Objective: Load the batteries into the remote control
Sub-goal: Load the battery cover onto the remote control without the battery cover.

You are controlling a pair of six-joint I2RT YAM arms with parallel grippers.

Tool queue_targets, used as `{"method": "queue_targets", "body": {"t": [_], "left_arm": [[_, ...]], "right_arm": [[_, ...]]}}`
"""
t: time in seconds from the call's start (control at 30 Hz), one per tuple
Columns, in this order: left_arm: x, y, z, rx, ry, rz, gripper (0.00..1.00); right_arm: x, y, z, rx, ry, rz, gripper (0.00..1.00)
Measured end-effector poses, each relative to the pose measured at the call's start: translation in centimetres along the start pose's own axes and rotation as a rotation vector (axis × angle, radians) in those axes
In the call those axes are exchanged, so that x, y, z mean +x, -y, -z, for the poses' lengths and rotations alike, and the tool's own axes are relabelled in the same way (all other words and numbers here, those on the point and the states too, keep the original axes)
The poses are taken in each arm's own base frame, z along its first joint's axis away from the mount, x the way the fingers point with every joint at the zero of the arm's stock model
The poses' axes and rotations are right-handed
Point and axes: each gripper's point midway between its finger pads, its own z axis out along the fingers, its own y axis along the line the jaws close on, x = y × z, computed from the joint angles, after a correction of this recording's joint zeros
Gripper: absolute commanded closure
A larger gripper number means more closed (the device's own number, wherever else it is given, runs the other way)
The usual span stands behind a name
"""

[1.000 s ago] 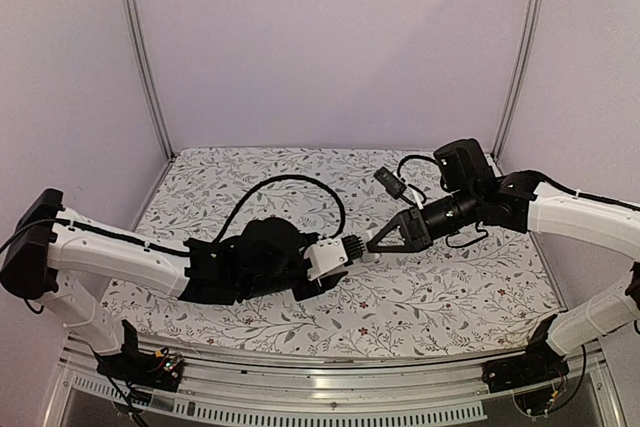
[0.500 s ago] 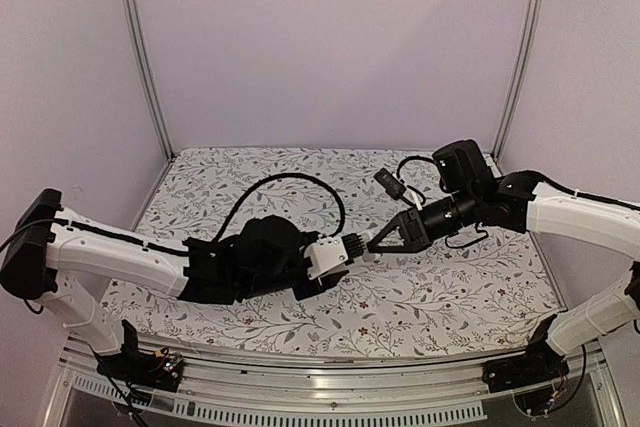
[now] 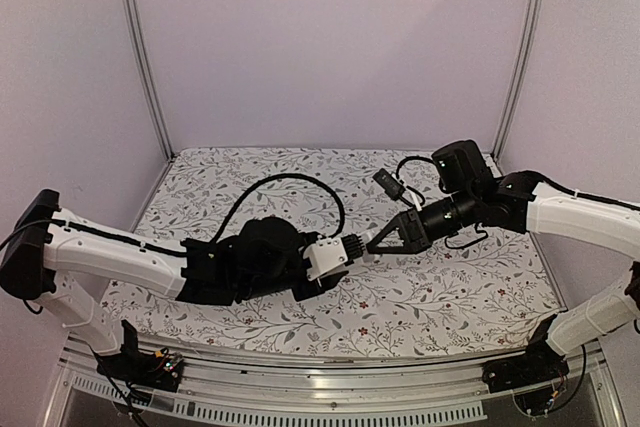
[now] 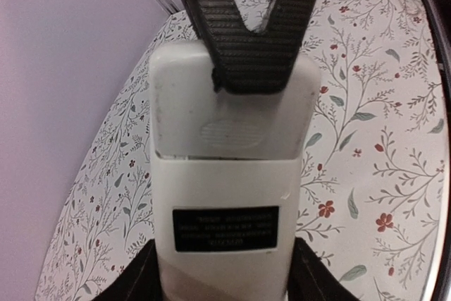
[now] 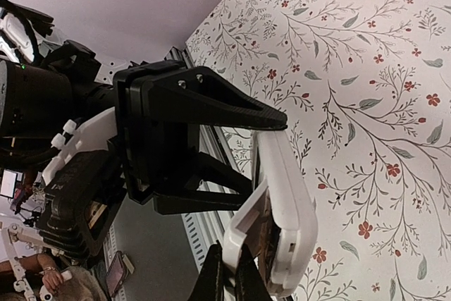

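The remote control [image 4: 222, 188] hangs above the table with its white back and black label facing the left wrist camera. My left gripper [image 4: 222, 276] is shut on its lower end, one finger on each side. A white battery cover [image 5: 243, 227] is tilted away from the remote control's [image 5: 290, 188] far end, leaving a gap. My right gripper [image 5: 227, 276] is shut on the edge of that cover. From above, the right gripper [image 3: 373, 243] and left gripper [image 3: 345, 250] meet tip to tip at mid-table. The batteries are out of view.
A floral cloth [image 3: 450, 287] covers the table. Purple walls and metal posts [image 3: 140, 57] close in the back and sides. A black cable [image 3: 290, 182] loops above the left arm. A metal rail [image 3: 330, 372] runs along the near edge.
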Motion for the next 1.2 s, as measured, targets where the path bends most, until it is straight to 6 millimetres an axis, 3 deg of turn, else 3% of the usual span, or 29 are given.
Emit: {"method": "queue_targets", "body": {"t": [0.7,0.97,1.07,1.2], "left_arm": [[-0.4,1.4,0.5,0.076,0.024,0.089,1.0],[0.1,1.6,0.5,0.085,0.001,0.114,1.0],[0.3,1.8,0.5,0.091,-0.007,0.119,1.0],[-0.4,1.9,0.6,0.104,0.013,0.129,1.0]], "right_arm": [[-0.8,0.4,0.4,0.071,0.01,0.013,0.81],[-0.6,0.9,0.6,0.106,0.005,0.009,0.72],[-0.7,1.2,0.7,0.126,0.008,0.008,0.64],[-0.6,2.0,0.9,0.173,0.007,0.0,0.61]]}}
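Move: The right hand still pinches the battery cover's outer end, with its inner edge already at the remote. The open battery compartment lies about 2 cm left of the right hand, 1 cm nearer the base and 2 cm lower; the remote's middle is some 4 cm left, 2 cm back and 4 cm down. From the left hand, which grips the remote, the compartment is about 4 cm right, 2 cm ahead and 3 cm higher. The pinch on the cover's end comes loose as the right fingers open steadily to over a third. That hand eases about 2 cm forward and 1 cm to the right, fingertips dipping a little, towards the cover's far corner. Meanwhile the left hand keeps its grip and draws the remote some 2 cm back, tipping it roughly 10 degrees forward-down. ##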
